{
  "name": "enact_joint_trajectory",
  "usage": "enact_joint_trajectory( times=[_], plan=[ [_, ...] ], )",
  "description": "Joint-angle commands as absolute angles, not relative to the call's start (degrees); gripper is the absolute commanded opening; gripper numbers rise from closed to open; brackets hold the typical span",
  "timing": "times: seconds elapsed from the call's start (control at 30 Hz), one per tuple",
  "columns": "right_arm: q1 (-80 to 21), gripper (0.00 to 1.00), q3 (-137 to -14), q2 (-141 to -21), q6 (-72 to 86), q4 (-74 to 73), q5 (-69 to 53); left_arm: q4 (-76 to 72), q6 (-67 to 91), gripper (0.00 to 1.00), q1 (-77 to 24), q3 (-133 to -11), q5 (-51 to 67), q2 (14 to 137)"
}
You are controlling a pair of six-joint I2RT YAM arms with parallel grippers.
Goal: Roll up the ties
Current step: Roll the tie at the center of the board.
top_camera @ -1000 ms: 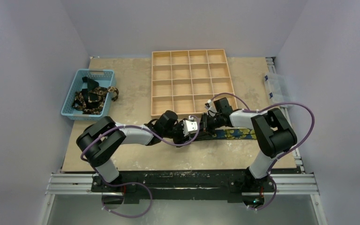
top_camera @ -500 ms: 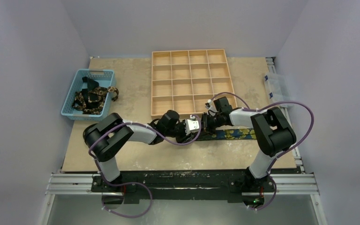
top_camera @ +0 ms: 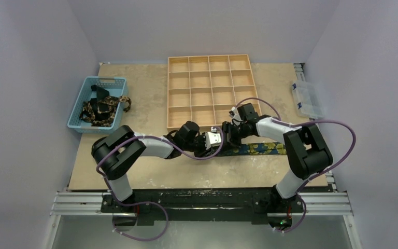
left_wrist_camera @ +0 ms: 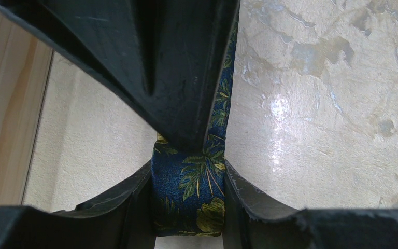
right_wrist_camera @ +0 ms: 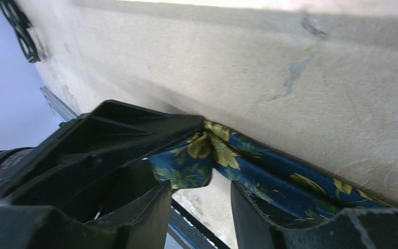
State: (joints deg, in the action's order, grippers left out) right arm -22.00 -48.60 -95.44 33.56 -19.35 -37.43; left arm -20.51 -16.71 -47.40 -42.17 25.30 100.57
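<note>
One of the ties [top_camera: 261, 148], navy with yellow-green leaves, lies flat along the table in front of the wooden tray. Its left end is folded into a small roll [left_wrist_camera: 189, 194]. My left gripper [left_wrist_camera: 187, 168] is shut on that roll, one finger pressed against each edge. In the top view the left gripper [top_camera: 216, 140] meets my right gripper [top_camera: 232, 133] over that end. The right gripper [right_wrist_camera: 201, 189] is open, with bare table showing between its fingers and the folded tie end [right_wrist_camera: 186, 168] just beyond its tips. The tie [right_wrist_camera: 290, 179] runs off to the right.
A wooden tray [top_camera: 168, 96] of square compartments stands behind the grippers. A blue basket [top_camera: 83, 91] at the left holds more patterned ties [top_camera: 101, 108]. A clear plastic box [top_camera: 307, 98] sits at the right table edge.
The right gripper has opened and let go of the tie end, and has shifted slightly back. The left gripper has closed on the folded end.
</note>
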Motion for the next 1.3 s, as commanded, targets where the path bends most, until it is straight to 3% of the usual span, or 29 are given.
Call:
enact_joint_trajectory(
  times=[0.0,0.2,0.43,0.5,0.57,0.8,0.93,0.97,1.0,1.13,1.27],
  plan=[
    [-21.9,0.46,-51.5,-93.5,33.6,-17.9,-40.2,-13.8,-16.7,0.28,-47.5,-42.5,25.2,100.4],
    [-24.0,0.44,-51.3,-96.1,35.7,-13.8,-42.9,-13.6,-16.7,0.31,-47.5,-43.0,25.4,100.7],
    [-25.9,0.34,-50.1,-99.7,35.2,-12.4,-41.5,-13.9,-16.8,0.33,-47.6,-43.0,25.8,100.5],
    [-25.8,0.21,-49.2,-100.1,34.5,-12.5,-40.2,-13.9,-16.9,0.33,-47.6,-43.0,26.1,100.3],
    [-25.4,0.01,-48.5,-100.6,34.1,-12.5,-39.6,-14.0,-17.0,0.35,-47.6,-42.8,26.4,100.0],
    [-24.5,0.0,-47.2,-102.4,32.6,-14.7,-37.0,-15.6,-16.2,0.45,-47.3,-41.6,26.3,96.2],
    [-23.4,0.0,-45.7,-103.4,31.4,-15.5,-35.7,-16.5,-13.5,0.55,-46.3,-41.9,25.9,93.7],
    [-23.2,0.0,-45.5,-103.6,31.0,-16.1,-35.4,-16.2,-12.7,0.65,-46.0,-42.3,26.0,93.1],
    [-23.1,0.0,-45.7,-103.7,30.3,-16.8,-34.3,-16.2,-11.9,0.69,-45.5,-42.6,26.0,92.2],
    [-23.1,0.0,-46.3,-103.9,29.0,-18.4,-32.7,-16.6,-10.5,0.74,-44.6,-43.7,23.6,87.8],
    [-23.1,0.0,-46.6,-104.5,28.6,-18.8,-32.4,-17.8,-5.0,0.94,-43.5,-45.1,19.1,80.3]
  ],
)
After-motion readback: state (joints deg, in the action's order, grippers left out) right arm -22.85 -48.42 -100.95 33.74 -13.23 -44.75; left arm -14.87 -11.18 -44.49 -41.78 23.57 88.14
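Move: The rolled-up end of the tie is already between the left fingers, its middle about 1 cm to the right of that hand point. From the open right hand the roll lies some 4 cm to the left, 1 cm back and 2 cm below. The tie's unrolled length runs off the other way, its middle roughly 12 cm to the right of the right hand, level with it and 3 cm lower. The wooden tray's middle is about 27 cm ahead of the right hand and 4 cm to its left. The roll passes from the left fingers to the right: the right hand hops up and about 3 cm left, comes down over the roll, shuts on it, then eases back right and slightly down, still pinching. Only then does the left hand open wide and leave, straying slightly back and left before rising about 6 cm, up and a little forward. ##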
